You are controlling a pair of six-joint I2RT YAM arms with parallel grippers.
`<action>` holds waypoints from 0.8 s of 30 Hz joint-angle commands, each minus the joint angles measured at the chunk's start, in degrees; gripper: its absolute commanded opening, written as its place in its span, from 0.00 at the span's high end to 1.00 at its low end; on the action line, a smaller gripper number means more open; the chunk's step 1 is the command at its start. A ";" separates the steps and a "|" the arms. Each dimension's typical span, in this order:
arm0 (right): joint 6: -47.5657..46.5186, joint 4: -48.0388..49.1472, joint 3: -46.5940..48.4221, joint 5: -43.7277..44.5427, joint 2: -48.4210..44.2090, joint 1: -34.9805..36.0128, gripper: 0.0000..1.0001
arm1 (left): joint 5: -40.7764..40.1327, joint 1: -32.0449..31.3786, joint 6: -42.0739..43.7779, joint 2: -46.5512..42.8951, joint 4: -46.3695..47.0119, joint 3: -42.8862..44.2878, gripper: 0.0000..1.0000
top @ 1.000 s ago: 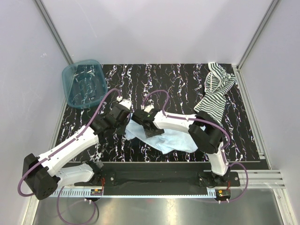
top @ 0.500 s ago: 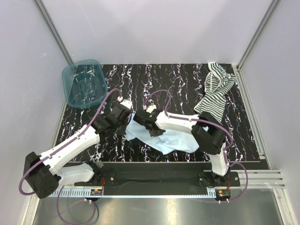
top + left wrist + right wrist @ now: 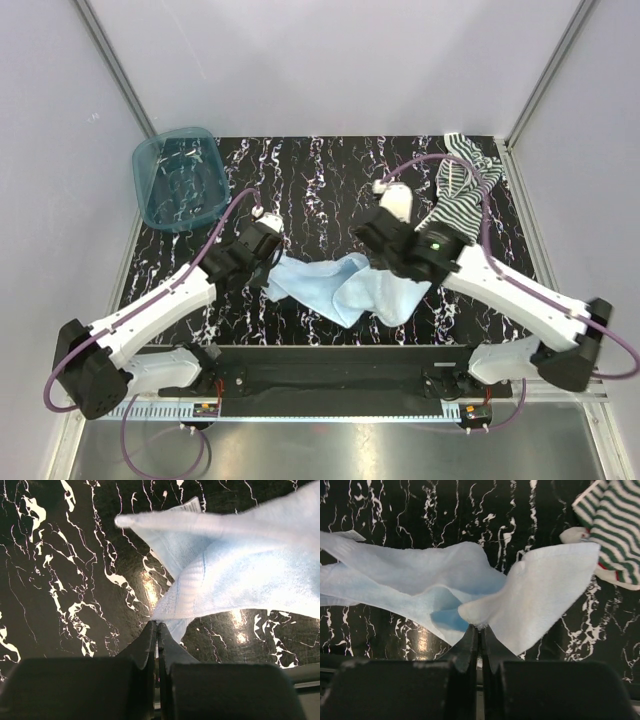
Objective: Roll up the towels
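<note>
The pale blue towel [image 3: 340,285] hangs crumpled above the black marbled table, stretched between both grippers. My left gripper [image 3: 268,262] is shut on its left edge; in the left wrist view its jaws [image 3: 157,626] pinch the cloth [image 3: 235,575]. My right gripper [image 3: 385,262] is shut on the towel's right part; in the right wrist view its jaws [image 3: 479,628] pinch a fold of it [image 3: 530,595]. The green-and-white striped towel [image 3: 462,195] lies bunched at the far right, also seen in the right wrist view [image 3: 615,525].
A teal plastic basket [image 3: 180,178] stands at the table's far left corner. White walls and metal frame posts close in the table [image 3: 330,180] on three sides. The arms' base rail runs along the near edge.
My right arm has swung from the left of the towel to the right, lifting and pulling the blue towel's right part with it. The left gripper has stayed put on the left edge.
</note>
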 commanded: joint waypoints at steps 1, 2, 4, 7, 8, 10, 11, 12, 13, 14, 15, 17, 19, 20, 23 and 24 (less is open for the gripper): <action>2.02 -5.33 -1.91 4.38 -5.82 -1.55 1.00 | -2.16 0.21 -0.42 0.53 0.30 0.31 1.00; 2.02 -5.51 -2.26 4.38 -7.40 -1.81 1.00 | -2.51 0.21 -0.42 0.71 0.21 0.40 1.00; 1.84 -6.73 -2.97 4.38 -11.19 -2.78 0.99 | -3.21 0.21 -0.50 1.41 -0.23 0.40 1.00; 1.93 -8.23 -3.85 4.90 -15.15 -3.66 1.00 | -4.00 0.21 -0.86 1.76 -0.32 0.57 1.00; 2.19 -8.76 -3.94 5.60 -15.94 -4.19 1.00 | -4.01 0.21 -0.94 1.76 -0.23 0.66 1.00; 2.37 -9.11 -3.67 6.57 -18.31 -4.98 1.00 | -3.57 0.21 -0.51 1.33 -0.32 1.80 1.00; 2.11 -8.85 -2.72 7.53 -19.01 -6.55 1.00 | -3.57 0.21 -0.42 1.24 -1.10 2.85 1.00; 0.45 -8.59 -1.92 7.98 -20.15 -8.13 1.00 | -4.52 0.30 -0.24 1.32 -2.07 4.25 1.00; -1.13 -6.67 -1.04 7.98 -20.60 -9.89 1.00 | -5.23 0.47 0.11 1.24 -4.25 8.18 1.00; -3.23 -4.83 0.70 5.81 -20.78 -15.21 1.00 | -6.37 0.65 0.46 1.24 -5.41 10.39 1.00; -7.95 -2.81 1.68 3.79 -20.61 -18.31 1.00 | -6.73 1.26 0.72 1.32 -6.63 13.37 1.00; -12.20 1.86 6.05 -5.92 -18.77 -25.68 1.00 | -7.26 1.96 2.30 1.50 -9.10 22.07 1.00; -16.08 3.62 9.76 -12.72 -13.50 -35.53 1.00 | -7.35 3.89 4.50 2.81 -10.85 30.92 1.00; -17.30 4.15 13.69 -19.28 -11.57 -38.00 1.00 | -6.91 4.94 5.20 3.69 -11.65 33.85 1.00; -17.32 7.40 19.85 -31.94 -4.36 -46.80 1.00 | -5.60 9.07 7.31 8.96 -14.73 44.64 1.00; -16.53 8.37 21.27 -35.66 -1.04 -49.34 1.00 | -4.98 11.43 7.75 11.75 -15.26 47.39 1.00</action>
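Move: I already pinch the blue towel with both hands. Its middle lies about 20 cm to my left hand's right, 1 cm back and 9 cm below; from my right hand it is some 4 cm left, 2 cm back and 18 cm below. The striped towel lies some 22 cm ahead and 24 cm right of my right hand, 19 cm below. The teal bin sits about 26 cm ahead and 25 cm left of my left hand, 8 cm below. I keep both pinches on the blue towel and draw my right hand about 18 cm right, away from my left hand, rising throughout and swinging forward later towards the striped towel while it turns clockwise. My left hand almost stays at first, then sweeps up steeply some 20 cm and a little forward, its fingers tipping up about 20 degrees. ##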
